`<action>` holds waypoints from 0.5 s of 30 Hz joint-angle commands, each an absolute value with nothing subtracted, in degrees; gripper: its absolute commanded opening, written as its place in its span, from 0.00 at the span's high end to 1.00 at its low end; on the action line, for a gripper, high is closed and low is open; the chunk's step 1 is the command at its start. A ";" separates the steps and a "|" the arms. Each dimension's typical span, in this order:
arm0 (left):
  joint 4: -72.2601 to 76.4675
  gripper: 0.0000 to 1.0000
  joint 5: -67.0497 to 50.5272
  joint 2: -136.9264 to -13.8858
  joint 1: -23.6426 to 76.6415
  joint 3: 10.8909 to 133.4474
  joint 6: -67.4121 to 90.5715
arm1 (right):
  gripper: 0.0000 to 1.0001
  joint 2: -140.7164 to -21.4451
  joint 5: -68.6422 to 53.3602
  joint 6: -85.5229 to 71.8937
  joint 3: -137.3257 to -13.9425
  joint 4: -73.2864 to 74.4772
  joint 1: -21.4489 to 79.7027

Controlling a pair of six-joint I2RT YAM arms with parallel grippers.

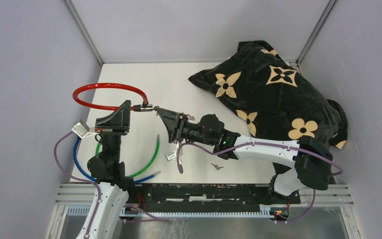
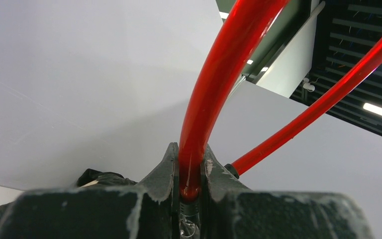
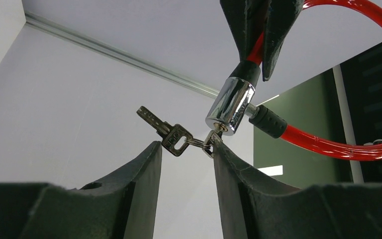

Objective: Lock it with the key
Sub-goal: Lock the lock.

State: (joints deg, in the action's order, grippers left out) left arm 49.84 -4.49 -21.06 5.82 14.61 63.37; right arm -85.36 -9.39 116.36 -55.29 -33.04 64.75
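Note:
The red cable lock [image 1: 104, 87] loops up off the table, and my left gripper [image 1: 124, 112] is shut on the cable just behind its chrome cylinder [image 3: 230, 104]. The left wrist view shows the red cable [image 2: 219, 74] pinched between those fingers [image 2: 171, 164]. A key [image 3: 213, 137] sits in the cylinder's end, with its head against my right gripper's right fingertip. A second key [image 3: 154, 122] hangs from the same ring, just above the left fingertip. My right gripper [image 3: 185, 145] is open, its jaws apart below the two keys.
A black cushion with beige flowers [image 1: 273, 94] fills the back right. A green cable [image 1: 151, 154] and a blue cable [image 1: 79, 164] lie by the left arm's base. A loose key [image 1: 217, 167] lies on the table near the right arm. Grey walls close in both sides.

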 commanded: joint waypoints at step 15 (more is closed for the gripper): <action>53.26 0.98 -3.91 -20.43 5.54 16.96 65.04 | 0.81 -84.43 -13.41 142.56 -56.48 -40.54 65.56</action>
State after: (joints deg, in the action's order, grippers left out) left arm 49.87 -4.54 -20.99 5.80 14.61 64.12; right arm -85.47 -12.03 116.36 -56.10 -37.19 64.84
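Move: The head of the key, already in the lock, sits at my right fingertips: about 2 cm above the hand point, 1 cm to its left and 1 cm back. The lock barrel is some 5 cm left of that hand, 2 cm back and 3 cm up. The spare key on the ring hangs roughly 1 cm below, 1 cm left and 2 cm back. From my left hand, the key head is about 10 cm right, 1 cm back and 1 cm down. I raise my right hand about 2.5 cm, easing it back roughly 1 cm, so that its left-pointing fingers come level with the key head, tips tilting slightly up. The fingers narrow from half open to about a fifth, mostly late in the rise, and close in around the key head. My left hand stays put and keeps its pinch on the lock's end. ##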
